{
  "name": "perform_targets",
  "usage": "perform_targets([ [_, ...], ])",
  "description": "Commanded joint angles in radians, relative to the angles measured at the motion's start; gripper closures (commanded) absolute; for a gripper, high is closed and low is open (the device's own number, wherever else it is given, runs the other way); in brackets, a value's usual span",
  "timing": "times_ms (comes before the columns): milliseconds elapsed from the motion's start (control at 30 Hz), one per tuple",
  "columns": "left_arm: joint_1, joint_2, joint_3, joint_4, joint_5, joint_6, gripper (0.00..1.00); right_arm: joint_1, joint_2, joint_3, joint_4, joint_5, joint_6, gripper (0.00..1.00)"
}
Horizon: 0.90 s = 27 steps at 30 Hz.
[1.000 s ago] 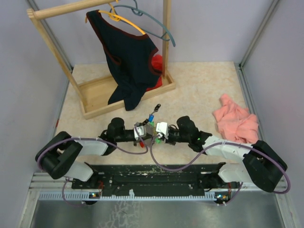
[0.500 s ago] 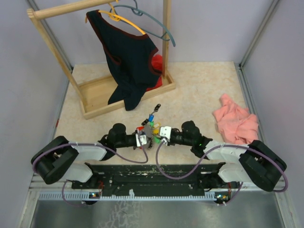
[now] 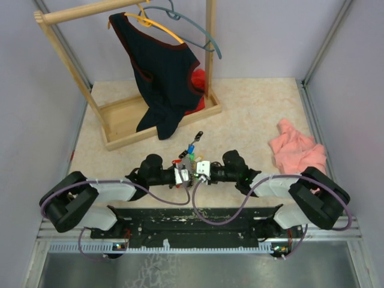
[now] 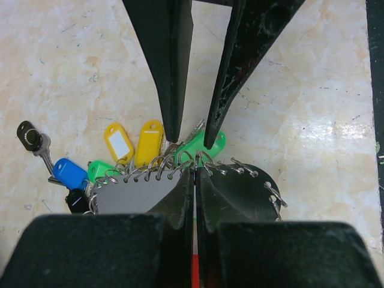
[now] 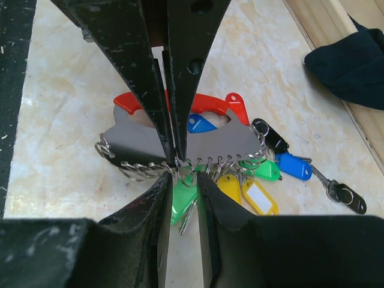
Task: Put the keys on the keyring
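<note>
The keyring [image 5: 223,143] is a flat grey plate with a red part [image 5: 210,102] and a row of small wire rings along its edge. It lies on the table and also shows as the keyring [image 4: 135,195]. My left gripper [image 4: 196,171] is shut on the plate's edge. Keys with yellow [image 5: 258,198], blue [image 5: 294,165], red [image 5: 237,108] and black [image 5: 267,132] heads fan out from the rings. My right gripper [image 5: 184,179] faces the left one, slightly open at the plate's ringed edge. In the top view both grippers [image 3: 182,174] [image 3: 201,169] meet over the bunch.
A wooden clothes rack [image 3: 159,117] with a dark garment [image 3: 162,72] and hangers [image 3: 180,24] stands at the back left. A pink cloth [image 3: 298,153] lies at the right. Walls close in the left and right sides of the table [image 3: 252,114].
The right arm has pushed its gripper leftward, closer to the left gripper. The left gripper drew back slightly at first and has since held still, staying shut.
</note>
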Motion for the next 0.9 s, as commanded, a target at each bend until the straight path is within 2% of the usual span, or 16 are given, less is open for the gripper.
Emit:
perform_targets([
  [0,-0.009,0.004,0.041,-0.043,0.003,-0.012,0.99,0.015,0.032,0.054,0.044,-0.026,-0.025,0.77],
  [367,-0.012,0.008,0.053,-0.064,0.006,-0.017,0.99,0.021,0.091,0.075,0.049,-0.011,-0.039,0.85],
  [500,-0.012,0.01,0.053,-0.061,0.004,-0.023,0.99,0.022,0.097,0.086,0.019,-0.028,-0.044,0.85],
  [667,-0.012,0.006,0.05,-0.049,0.021,-0.03,0.99,0.024,0.11,0.077,0.058,-0.018,-0.044,0.85],
  [867,-0.012,-0.013,0.038,-0.038,0.018,-0.04,0.99,0.023,0.131,0.081,0.077,-0.023,-0.033,1.0],
])
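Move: The left fingers already pinch a small ring on the keyring's edge, right at their tips; from the slightly open right fingers that ring lies about 2 cm below and 1 cm left, level fore and aft. On the table, some 3 cm below the right hand, are the green key tag 1 cm right, the yellow tags about 4 cm ahead and 1 cm right, and the red handle roughly 6 cm left, neither ahead nor back. The right hand sinks about 2.5 cm, slightly left, shutting its fingers at the ring the left keeps pinched. ##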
